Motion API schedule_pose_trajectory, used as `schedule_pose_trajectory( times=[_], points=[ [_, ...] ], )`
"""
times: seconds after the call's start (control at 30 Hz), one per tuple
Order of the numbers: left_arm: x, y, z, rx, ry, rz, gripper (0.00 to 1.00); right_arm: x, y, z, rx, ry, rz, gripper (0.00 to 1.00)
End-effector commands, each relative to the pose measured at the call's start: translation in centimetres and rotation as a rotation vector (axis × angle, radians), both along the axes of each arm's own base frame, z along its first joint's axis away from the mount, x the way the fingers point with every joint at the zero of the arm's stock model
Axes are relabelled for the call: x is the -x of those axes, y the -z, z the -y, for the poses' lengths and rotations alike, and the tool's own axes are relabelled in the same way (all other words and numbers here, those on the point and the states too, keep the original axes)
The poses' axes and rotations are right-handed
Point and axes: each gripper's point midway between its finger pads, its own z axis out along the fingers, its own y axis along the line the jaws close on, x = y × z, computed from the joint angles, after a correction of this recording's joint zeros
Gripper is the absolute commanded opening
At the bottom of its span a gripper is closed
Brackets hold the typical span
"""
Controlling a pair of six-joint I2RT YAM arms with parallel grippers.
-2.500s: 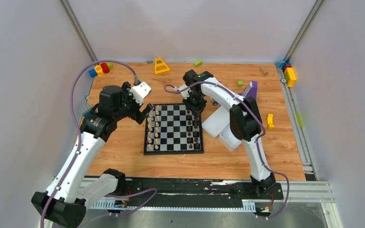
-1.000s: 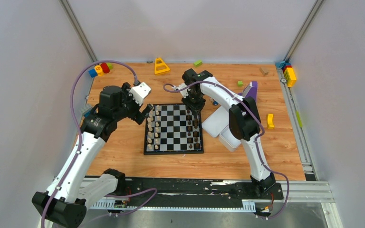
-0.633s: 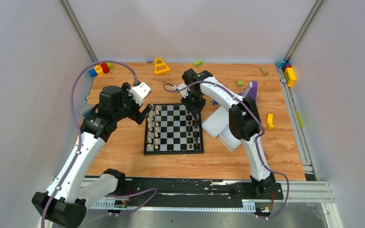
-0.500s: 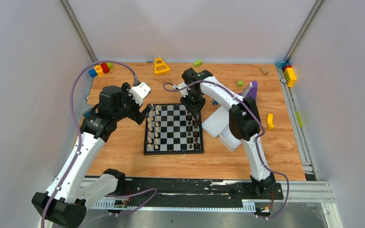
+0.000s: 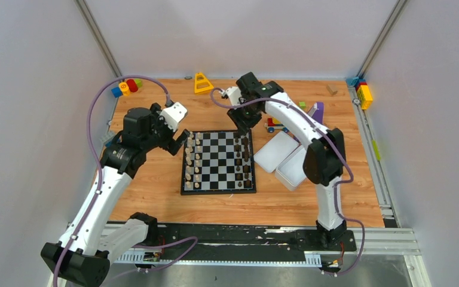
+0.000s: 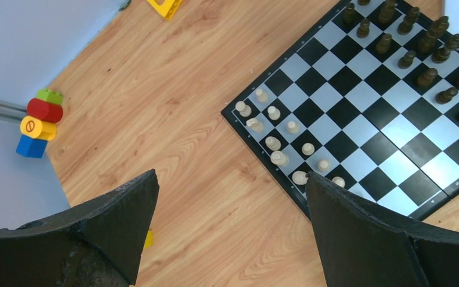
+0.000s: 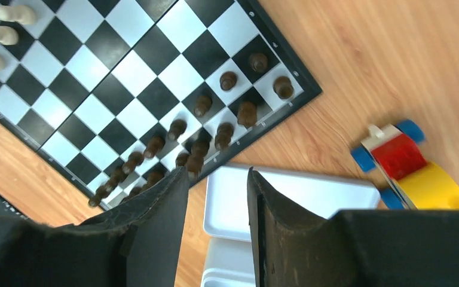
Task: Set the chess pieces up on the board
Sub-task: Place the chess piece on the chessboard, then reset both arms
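Observation:
The board [image 5: 218,170] lies in the middle of the wooden table. Pale cream chess pieces [image 5: 193,161] stand in its two left columns and dark brown chess pieces [image 5: 242,156] in its two right columns. My right gripper [image 5: 243,119] hovers above the board's far right corner, open by a narrow gap with nothing between the fingers. In the right wrist view the gripper [image 7: 218,171] hangs over the dark pieces [image 7: 224,134] and the board [image 7: 131,78]. My left gripper [image 5: 179,140] is wide open and empty beside the board's far left corner. The left wrist view shows the cream pieces [image 6: 278,158] just ahead of that gripper [image 6: 232,175].
A white lid [image 5: 278,151] and a white tray [image 5: 293,170] lie right of the board. A toy car [image 5: 274,125] sits behind them. A yellow triangle [image 5: 202,82], stacked blocks [image 5: 125,86], a green block [image 5: 248,78] and a yellow piece [image 5: 340,152] are scattered around.
My right gripper has opened, risen off the dark pieces at the board's far right corner and drawn back toward the far side. The left arm has stayed still.

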Motion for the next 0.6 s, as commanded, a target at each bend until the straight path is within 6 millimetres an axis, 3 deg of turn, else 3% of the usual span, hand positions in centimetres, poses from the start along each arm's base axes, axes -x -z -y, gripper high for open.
schedule_pose_trajectory(
  times=[0.0,0.2,0.37,0.57],
  points=[
    [-1.5,-2.7,-0.8,0.009,-0.040,0.096,1.00,-1.3,-7.7,1.9,-0.158,0.088,0.179,0.42],
    [-2.8,-3.8,-1.9,0.050,-0.109,0.149,1.00,-2.0,-11.7,7.4,-0.258,0.212,0.320,0.46],
    [-4.1,-5.3,-3.8,0.130,-0.211,0.210,1.00,-1.5,-14.7,12.8,-0.373,0.330,0.415,0.53],
    [-4.9,-6.3,-6.8,0.237,-0.375,0.270,1.00,0.4,-16.8,18.4,-0.400,0.440,0.589,0.83]
  ],
)
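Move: The dark piece just set at the chessboard's far right end stands roughly 2 cm back, 1 cm right and 8 cm below the empty right hand; the board's middle is about 10 cm back and 8 cm left. On the right, the toy train is some 13 cm away and 4 cm ahead, the white lid 12 cm away and 6 cm back, the purple stand 23 cm away and 2 cm ahead. From the left hand, that piece is about 5 cm ahead, 18 cm right and 20 cm down. With nothing in its fingers, the right hand goes on rising off the board, about 12 cm up, and swings some 17 cm right towards the purple stand, turning clockwise, fingertips tipping forward and up, the half-open fingers spreading wider. The left hand, still wide open, draws off to the left, forward and up, around 4 to 5 cm each way, turning about 15 degrees counter-clockwise. ##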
